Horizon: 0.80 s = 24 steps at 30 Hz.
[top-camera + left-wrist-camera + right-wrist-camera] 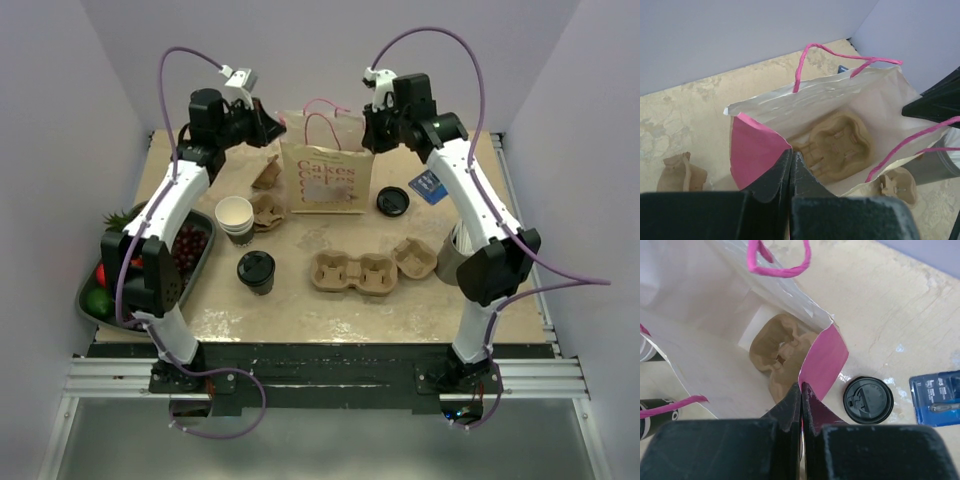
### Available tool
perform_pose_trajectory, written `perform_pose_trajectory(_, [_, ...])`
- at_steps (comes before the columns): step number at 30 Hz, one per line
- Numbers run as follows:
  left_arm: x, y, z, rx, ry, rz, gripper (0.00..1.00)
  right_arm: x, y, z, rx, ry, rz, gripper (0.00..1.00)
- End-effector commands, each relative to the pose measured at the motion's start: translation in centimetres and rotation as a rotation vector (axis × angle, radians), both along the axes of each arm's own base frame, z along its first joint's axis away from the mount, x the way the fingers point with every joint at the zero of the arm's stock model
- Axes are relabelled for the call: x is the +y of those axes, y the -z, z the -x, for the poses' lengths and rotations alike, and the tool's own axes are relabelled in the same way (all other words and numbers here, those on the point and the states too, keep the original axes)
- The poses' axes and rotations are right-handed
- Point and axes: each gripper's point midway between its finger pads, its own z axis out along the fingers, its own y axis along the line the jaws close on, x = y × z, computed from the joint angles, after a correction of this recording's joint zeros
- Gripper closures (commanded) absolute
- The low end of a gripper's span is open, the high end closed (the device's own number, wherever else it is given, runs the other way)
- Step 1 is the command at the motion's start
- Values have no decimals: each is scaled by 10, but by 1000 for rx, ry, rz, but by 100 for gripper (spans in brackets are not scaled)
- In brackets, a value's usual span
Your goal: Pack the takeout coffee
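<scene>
The takeout coffee (256, 270), a dark cup with a black lid, stands on the table in front of the left arm, away from both grippers. A white paper bag (322, 160) printed "Cakes", with pink handles, stands open at the back centre. My left gripper (791, 151) is shut on the pink inner fold of the bag's left side (752, 150). On the opposite side, my right gripper (801, 385) is shut on the pink fold (825, 362). A brown pulp cup carrier (840, 145) lies at the bottom of the bag.
Stacked lidless cups (235, 218) stand left of the bag. A loose black lid (393, 201) and a blue card (427, 185) lie to its right. Pulp carriers (352, 272) sit in front. A dark fruit tray (203, 250) is at the left edge.
</scene>
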Motion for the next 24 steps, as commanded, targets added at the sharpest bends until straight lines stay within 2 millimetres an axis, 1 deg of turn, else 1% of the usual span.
perform_pose_trajectory(1, [1,-82,39,-158,36,36,100,2,-96,21,-189,-54,-87,100])
perform_pose_trajectory(2, [1,-92,46,-175,42,39,100,2,-114,24,-220,-55,-104,100])
perform_pose_trajectory(3, [1,-97,48,-183,46,39,100,2,-115,25,-212,-56,-105,100])
perform_pose_trajectory(5, [1,-106,56,-198,56,36,100,2,-129,28,-227,-44,-139,100])
perform_pose_trajectory(6, [1,-114,58,-214,58,37,100,2,-132,31,-226,-45,-146,100])
perform_pose_trajectory(7, [0,-115,60,-209,62,37,100,3,-135,32,-227,-47,-150,100])
perform_pose_trajectory(8, [0,-121,62,-221,64,39,100,3,-143,34,-243,-48,-158,100])
perform_pose_trajectory(11, [-2,-129,67,-238,60,46,100,0,-152,40,-257,-48,-165,100])
perform_pose_trajectory(16, [-11,-134,72,-247,71,49,100,1,-150,51,-223,-57,-181,100])
perform_pose_trajectory(19, [-16,-135,75,-249,79,44,100,0,-150,54,-218,-57,-183,100])
perform_pose_trajectory(20, [-16,-136,75,-249,76,45,100,0,-146,54,-206,-56,-180,100])
perform_pose_trajectory(22, [-19,-133,75,-245,78,41,100,0,-140,53,-191,-55,-175,100])
perform_pose_trajectory(23, [-19,-130,73,-240,74,36,100,1,-133,53,-172,-54,-172,100])
perform_pose_trajectory(24, [-19,-128,73,-236,74,31,100,0,-130,53,-160,-52,-175,100])
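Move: I already hold the Cakes bag, its rim pinched at each side: its middle lies about 9 cm to the right of my left hand and 9 cm to the left and 2 cm ahead of my right, some 11 cm below both. On the table, the black lid is 3 cm ahead and 9 cm right of my right hand; the two-cup carrier is 21 cm back and 2 cm left of it. Left of the bag, a carrier piece sits 6 cm back and 5 cm left of my left hand. Keeping both pinches on the rim, I hoist the bag between my two hands, quickly at first, about 11 cm up and away from the tabletop, then nearly level off. As it rises I draw it back towards me, my left hand by some 6 cm and my right by 4, while both wrists tip their fingers upward about 10 degrees. ##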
